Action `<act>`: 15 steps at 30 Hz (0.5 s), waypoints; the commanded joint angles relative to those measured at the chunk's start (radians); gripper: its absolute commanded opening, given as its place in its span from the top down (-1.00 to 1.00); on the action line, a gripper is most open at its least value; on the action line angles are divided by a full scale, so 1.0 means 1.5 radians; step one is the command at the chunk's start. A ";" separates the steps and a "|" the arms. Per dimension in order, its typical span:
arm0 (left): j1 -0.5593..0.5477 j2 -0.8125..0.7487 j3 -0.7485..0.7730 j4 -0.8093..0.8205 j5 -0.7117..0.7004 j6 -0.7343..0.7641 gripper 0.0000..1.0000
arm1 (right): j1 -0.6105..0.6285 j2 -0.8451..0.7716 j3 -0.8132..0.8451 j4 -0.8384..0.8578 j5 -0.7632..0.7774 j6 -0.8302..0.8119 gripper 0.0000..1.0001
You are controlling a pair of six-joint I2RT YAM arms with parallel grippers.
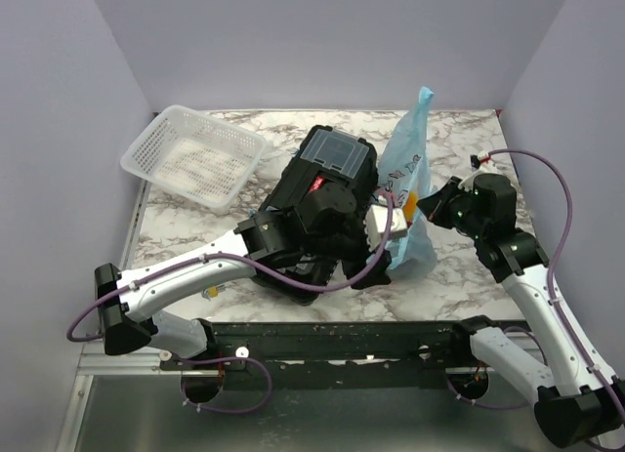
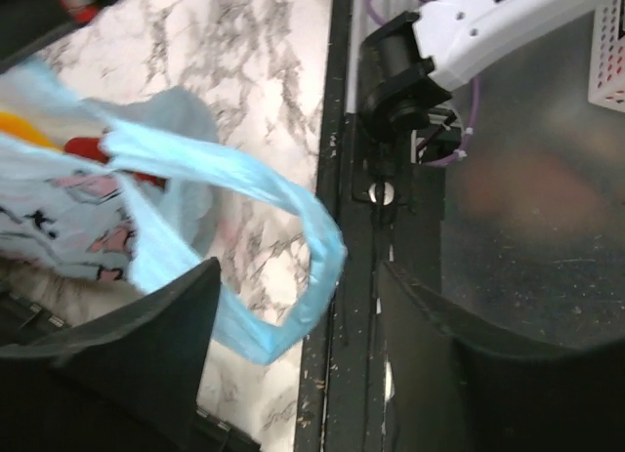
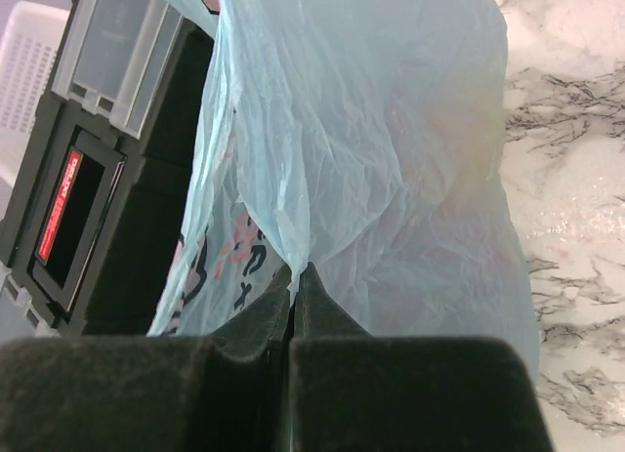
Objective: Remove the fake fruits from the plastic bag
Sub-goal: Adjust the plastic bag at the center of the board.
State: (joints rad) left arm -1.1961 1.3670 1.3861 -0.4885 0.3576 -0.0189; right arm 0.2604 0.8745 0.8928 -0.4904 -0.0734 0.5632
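The plastic bag (image 1: pixel 408 169) is light blue with a pink cartoon print and stands upright beside a black toolbox (image 1: pixel 322 184). My right gripper (image 1: pixel 427 210) is shut on a fold of the bag's wall (image 3: pixel 298 268). A faint orange tint of fake fruit (image 3: pixel 469 130) shows through the film. My left gripper (image 2: pixel 293 359) is open near the table's front edge. A twisted blue loop of the bag (image 2: pixel 293 208) hangs between its fingers (image 2: pixel 146 345), resting by the left one and not pinched. Orange (image 2: pixel 24 128) and red (image 2: pixel 93 149) fruit surfaces peek from the bag mouth.
A white mesh basket (image 1: pixel 195 157) sits tilted at the back left. The toolbox lies against the bag's left side under my left arm. The black front rail (image 2: pixel 342 227) and the right arm's base (image 2: pixel 410 71) are close to my left gripper.
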 commanded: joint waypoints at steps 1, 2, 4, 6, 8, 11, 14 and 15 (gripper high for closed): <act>0.071 -0.046 0.027 -0.007 0.071 -0.042 -0.43 | -0.002 -0.035 -0.027 0.024 -0.015 -0.022 0.99; 0.086 -0.049 0.028 0.004 0.082 -0.058 -0.48 | -0.002 -0.043 -0.031 0.024 -0.016 -0.025 0.99; 0.120 -0.051 0.032 0.034 0.100 -0.103 -0.60 | -0.002 -0.053 -0.037 0.025 -0.016 -0.027 0.99; 0.155 -0.050 0.033 0.069 0.118 -0.153 -0.71 | -0.002 -0.063 -0.038 0.024 -0.017 -0.029 0.99; 0.180 -0.050 0.025 0.112 0.128 -0.203 -0.78 | -0.002 -0.071 -0.038 0.022 -0.017 -0.031 0.99; 0.199 -0.039 0.027 0.158 0.106 -0.254 -0.83 | -0.002 -0.081 -0.034 0.018 -0.018 -0.034 0.99; 0.202 0.018 0.077 0.131 0.074 -0.266 -0.78 | -0.002 -0.090 -0.026 0.013 -0.020 -0.035 0.99; 0.202 0.035 0.092 0.123 0.059 -0.270 -0.78 | -0.002 -0.093 -0.024 0.012 -0.021 -0.034 0.98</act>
State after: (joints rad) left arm -0.8951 1.3300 1.4338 -0.3325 0.4847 -0.3313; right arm 0.2604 0.7574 0.8467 -0.4789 -0.0803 0.5297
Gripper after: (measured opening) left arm 0.900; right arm 0.011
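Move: The plastic bag's middle lies roughly 15 cm ahead of the left hand, 5 cm to its right and 13 cm lower, with an orange fruit showing inside at about the same distance ahead and to the right. The black toolbox's middle is about 16 cm ahead and 16 cm left of that hand. The right hand already pinches the bag's right side; the bag's middle is some 3 cm ahead, 4 cm left and 8 cm below it. The bag's near rim hangs in the gap of the left fingers, already parted, which spread wider as the hand sweeps about 9 cm forward and 7 cm up along the bag's left side, drifting slightly left. Its fingers level out and swing some 15 degrees counter-clockwise. The right hand keeps its pinch on the bag, easing back and up a centimetre or two. ##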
